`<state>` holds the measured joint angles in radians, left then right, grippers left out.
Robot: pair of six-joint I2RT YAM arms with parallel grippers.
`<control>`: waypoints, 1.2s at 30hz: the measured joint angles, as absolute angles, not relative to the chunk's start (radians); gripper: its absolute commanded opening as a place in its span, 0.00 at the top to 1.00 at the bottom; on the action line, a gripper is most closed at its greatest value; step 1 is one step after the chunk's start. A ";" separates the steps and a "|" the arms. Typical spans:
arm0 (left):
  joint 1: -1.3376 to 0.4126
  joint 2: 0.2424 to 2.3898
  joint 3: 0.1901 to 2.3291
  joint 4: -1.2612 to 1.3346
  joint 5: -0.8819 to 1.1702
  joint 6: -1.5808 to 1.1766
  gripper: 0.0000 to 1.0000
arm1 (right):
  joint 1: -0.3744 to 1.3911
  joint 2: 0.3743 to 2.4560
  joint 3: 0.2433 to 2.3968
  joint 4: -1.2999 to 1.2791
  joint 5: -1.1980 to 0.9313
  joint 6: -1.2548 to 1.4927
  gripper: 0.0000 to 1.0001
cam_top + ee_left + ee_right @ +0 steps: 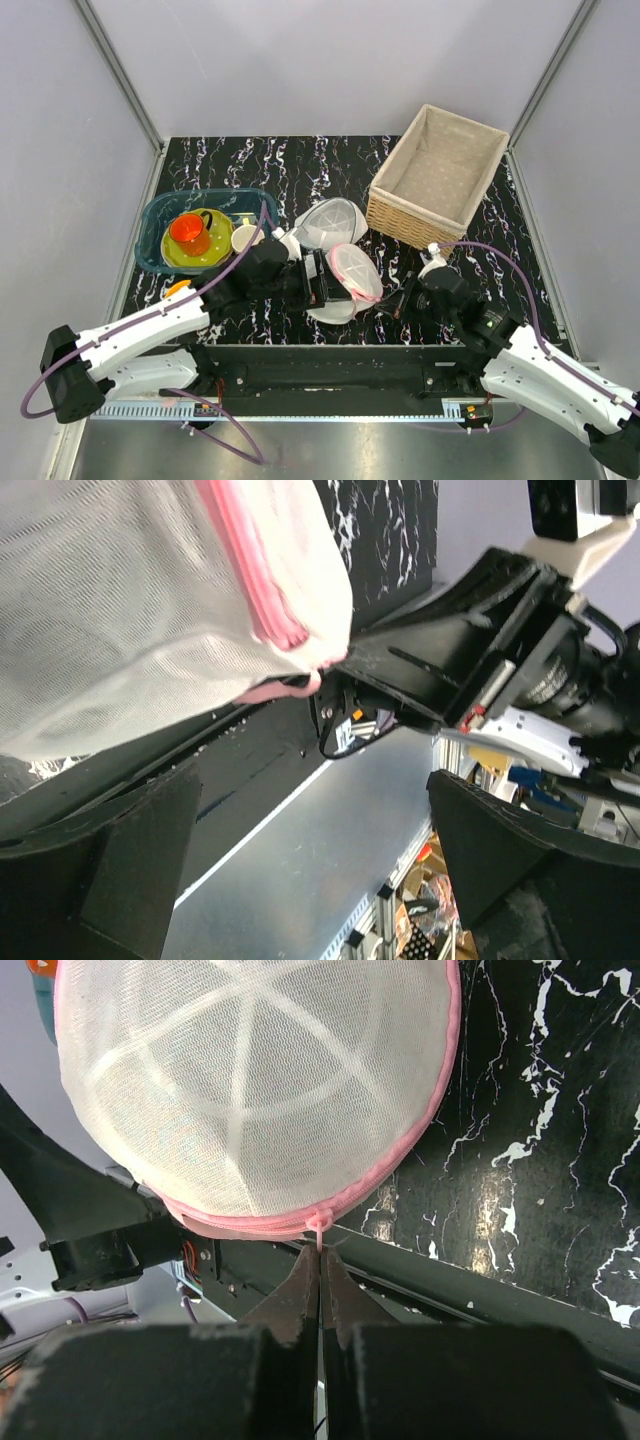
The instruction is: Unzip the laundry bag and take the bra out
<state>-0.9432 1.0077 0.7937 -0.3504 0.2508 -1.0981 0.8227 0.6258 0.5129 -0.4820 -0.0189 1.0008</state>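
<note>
The laundry bag [355,270], a white mesh dome with a pink rim and zipper, sits near the table's front edge. It fills the top of the right wrist view [250,1090]. My right gripper [320,1256] is shut on the bag's small pink zipper pull [319,1228] at the near rim; in the top view it [388,303] sits just right of the bag. My left gripper [320,278] stands wide open at the bag's left side. In the left wrist view the bag [150,600] hangs above and left of the fingers [110,870], with nothing between them. The bra is hidden.
A wicker basket [440,180] stands at the back right. A teal bin [160,215] at the left holds an orange cup [190,233], a yellow-green plate and a white cup. An all-white mesh dome [330,222] lies behind the bag. The table's front edge runs just below both grippers.
</note>
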 measured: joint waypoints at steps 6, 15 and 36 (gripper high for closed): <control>-0.944 1.107 0.820 -0.318 0.181 -1.121 0.02 | 0.823 0.590 0.513 -0.511 -0.020 0.999 1.00; -0.988 1.311 0.991 -0.333 0.123 -1.073 1.00 | 0.823 0.566 0.522 -0.552 -0.031 0.994 1.00; -0.880 1.477 1.304 -0.537 0.181 -0.778 0.60 | 0.823 0.436 0.548 -0.625 -0.081 1.000 1.00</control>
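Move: The laundry bag's pink zipper band, where the left fingers will close, lies about 4 cm ahead of the open left hand, 5 cm to its right and 2 cm below. The bag's middle is some 6 cm ahead and 7 cm right, slightly below; the dark-rimmed mesh bag lies roughly 15 cm ahead, 2 cm right, 12 cm lower. From the right hand, already pinching the zipper pull, that band spot is about 6 cm ahead, 7 cm left and 4 cm higher. Bring the open left gripper forward, right and slightly down to the pink band, shut it there and pinch the band. Lift about 5 cm, easing left, then carry it forward and right, dipping slightly. Keep the zipper pull in the shut right fingers; from midway draw that hand back and up, then let it sink slightly, ending about 3 cm higher. ##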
